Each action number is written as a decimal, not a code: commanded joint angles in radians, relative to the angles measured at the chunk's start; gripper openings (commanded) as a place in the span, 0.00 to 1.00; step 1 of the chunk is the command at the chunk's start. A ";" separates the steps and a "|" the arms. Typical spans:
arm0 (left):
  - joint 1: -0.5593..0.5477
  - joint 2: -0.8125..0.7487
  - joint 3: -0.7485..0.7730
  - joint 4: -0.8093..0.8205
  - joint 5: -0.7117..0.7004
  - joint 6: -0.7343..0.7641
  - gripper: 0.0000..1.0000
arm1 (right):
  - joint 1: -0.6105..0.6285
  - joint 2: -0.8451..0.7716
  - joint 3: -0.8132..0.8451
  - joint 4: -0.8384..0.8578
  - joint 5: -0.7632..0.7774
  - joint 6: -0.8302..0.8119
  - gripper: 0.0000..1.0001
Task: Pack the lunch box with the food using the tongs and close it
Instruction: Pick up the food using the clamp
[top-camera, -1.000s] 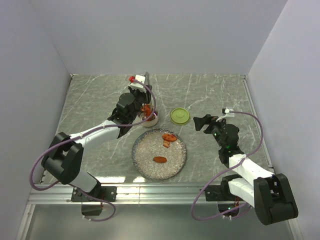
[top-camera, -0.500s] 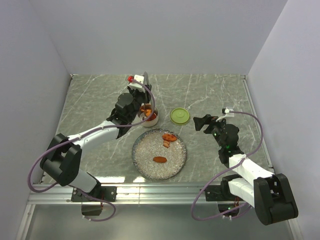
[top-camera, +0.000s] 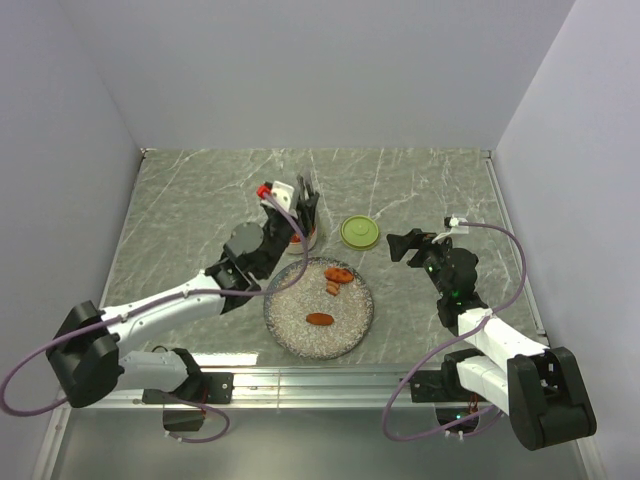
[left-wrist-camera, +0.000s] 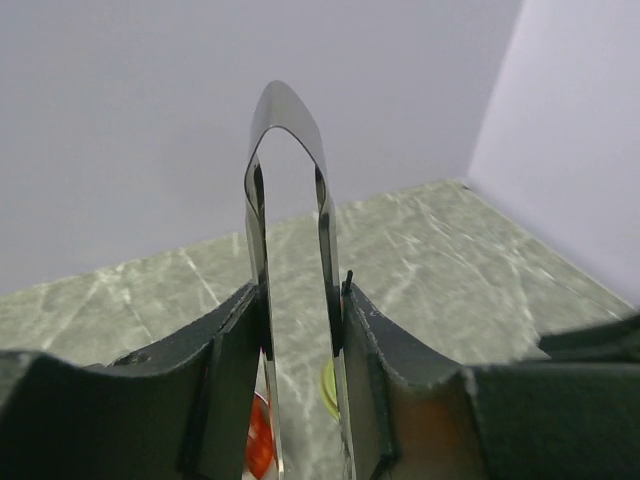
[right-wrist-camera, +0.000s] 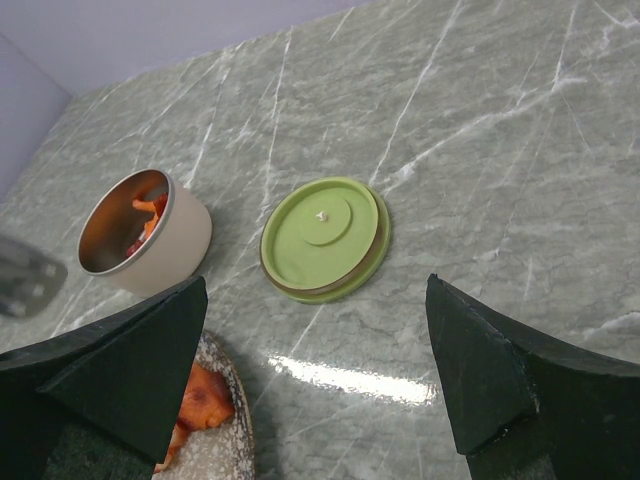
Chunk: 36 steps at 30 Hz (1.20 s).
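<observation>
My left gripper (top-camera: 305, 207) is shut on the tongs (left-wrist-camera: 285, 120), whose joined end sticks up past the fingers. It hovers over the lunch box (right-wrist-camera: 145, 235), a small steel tin that the top view mostly hides. Orange food (right-wrist-camera: 150, 205) lies inside the tin. More food (top-camera: 338, 273) lies on the speckled plate (top-camera: 290, 330), with another piece (top-camera: 320, 319) nearer the front. The lime-green lid (top-camera: 360, 232) lies flat on the table right of the tin. My right gripper (top-camera: 402, 246) stands open and empty, right of the lid and above the table.
White walls close in the marble table (top-camera: 200, 200) on three sides. The plate sits between the two arms near the front edge. A raised rail (top-camera: 515, 240) runs along the table's right side. A blurred grey part (right-wrist-camera: 25, 275) shows left of the tin.
The left arm has swung and drawn its gripper with the tongs toward the near edge, now covering the tin's opening from above. The right arm has not moved.
</observation>
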<state>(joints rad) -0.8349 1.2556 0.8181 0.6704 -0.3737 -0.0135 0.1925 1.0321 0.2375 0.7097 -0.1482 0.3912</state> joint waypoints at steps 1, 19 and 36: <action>-0.068 -0.054 -0.048 -0.003 -0.079 0.020 0.41 | 0.008 -0.018 0.036 0.023 0.010 -0.018 0.96; -0.271 0.005 -0.166 -0.002 -0.195 -0.151 0.42 | 0.008 -0.015 0.039 0.025 0.009 -0.020 0.96; -0.276 0.084 -0.183 0.141 -0.182 -0.101 0.45 | 0.008 -0.026 0.032 0.022 0.010 -0.018 0.96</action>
<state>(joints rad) -1.1042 1.3319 0.6415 0.7238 -0.5694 -0.1246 0.1925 1.0294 0.2375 0.7097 -0.1474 0.3847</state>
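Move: The roasted wing on the plate, which my left hand is taking the clamp to, lies about 5 cm back, 9 cm to the right and some 30 cm below it. The small orange piece lies 8 cm back and 7 cm right, the sweet potato 17 cm back and 4 cm right. The steel pot stands about 9 cm ahead and 3 cm left. From my right hand the wing is 4 cm back, 12 cm left and 12 cm lower. Still gripping the clamp, my left hand leaves the pot and swings back and to the right over the plate while sinking, about 7 cm back and 5 cm right. It then goes on mostly down, around 10 cm lower in all, its fingers tipping down some 10 degrees, and nearly stops with the clamp's legs hanging over the wing and the small piece. ##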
